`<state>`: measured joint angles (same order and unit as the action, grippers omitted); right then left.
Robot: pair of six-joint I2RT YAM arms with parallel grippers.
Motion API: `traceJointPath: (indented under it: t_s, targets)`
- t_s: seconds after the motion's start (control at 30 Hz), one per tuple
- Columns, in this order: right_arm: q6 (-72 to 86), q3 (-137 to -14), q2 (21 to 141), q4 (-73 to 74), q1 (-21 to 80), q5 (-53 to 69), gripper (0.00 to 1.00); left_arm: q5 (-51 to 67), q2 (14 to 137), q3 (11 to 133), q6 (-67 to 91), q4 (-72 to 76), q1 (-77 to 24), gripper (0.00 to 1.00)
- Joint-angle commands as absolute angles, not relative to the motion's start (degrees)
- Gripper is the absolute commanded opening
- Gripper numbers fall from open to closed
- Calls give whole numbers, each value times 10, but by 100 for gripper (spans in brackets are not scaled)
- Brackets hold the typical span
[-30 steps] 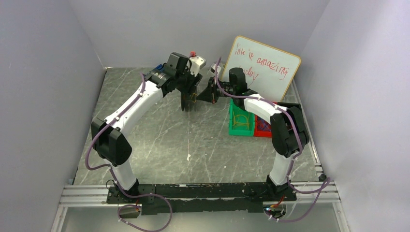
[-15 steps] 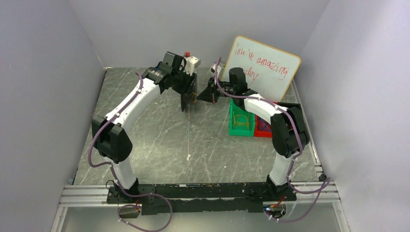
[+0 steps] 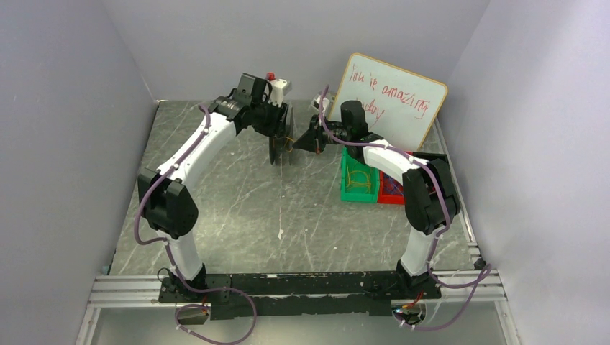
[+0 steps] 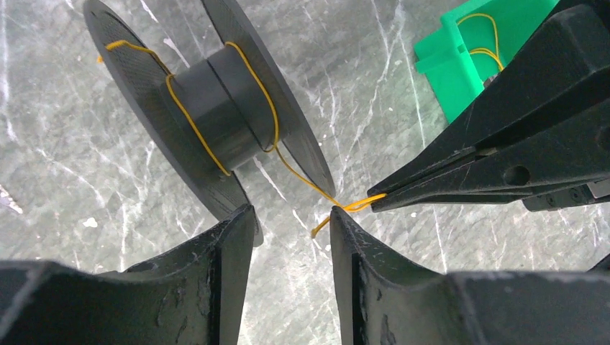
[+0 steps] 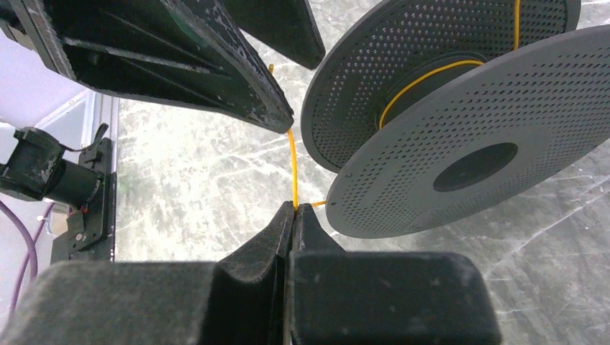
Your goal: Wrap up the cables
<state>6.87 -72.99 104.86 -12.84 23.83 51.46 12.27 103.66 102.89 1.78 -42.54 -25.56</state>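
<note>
A black spool stands on edge at the back of the table. The yellow cable is looped loosely round its hub and runs off to my right gripper. In the right wrist view that gripper is shut on the cable just beside the spool's perforated flange. My left gripper hovers open over the spool's rim, and the cable's short free end hangs between its fingers, close to the right finger. A thin pale vein in the marbled top runs across the table toward the near side.
A green bin holding more yellow cable stands right of the spool, with a red bin beside it. A whiteboard with red writing leans against the back wall. Grey walls close in the table on three sides.
The left arm's wrist has shifted a little left and back above the spool, and its jaws have narrowed slightly. The right arm and the spool have stayed put.
</note>
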Motion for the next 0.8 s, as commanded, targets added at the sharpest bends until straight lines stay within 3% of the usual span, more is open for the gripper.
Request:
traceJointPath:
  t_s: [0.0, 0.57, 0.77]
  targets:
    - [56, -750, 1028, -134, 240, 513, 0, 148, 1046, 1049, 40, -415, -257, 47]
    - [39, -758, 1034, -115, 249, 503, 0, 172, 1051, 1058, 58, -407, -254, 30]
    - [35, -760, 1033, -109, 250, 495, 0, 172, 1049, 1056, 57, -408, -254, 11]
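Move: The yellow cable's free tail pokes out of the shut right fingertips. Its end lies almost between the open left fingers, about 1 cm right and 1 cm back of the left hand, and roughly 3 cm left, 2 cm forward and 2 cm above the right hand. From the left hand the spool's middle lies some 5 cm ahead, 1 cm right and 9 cm below; the green box is about 25 cm right, 7 cm back and 17 cm below. The yellow cable's short tail is what the left hand closes on: it eases right about 1 cm towards the right fingertips, dipping slightly early on, with only a few degrees of wrist turn, while its fingers go from half open to nearly shut and pinch the tail. The right hand keeps its shut grip on the cable and stays practically in place. ##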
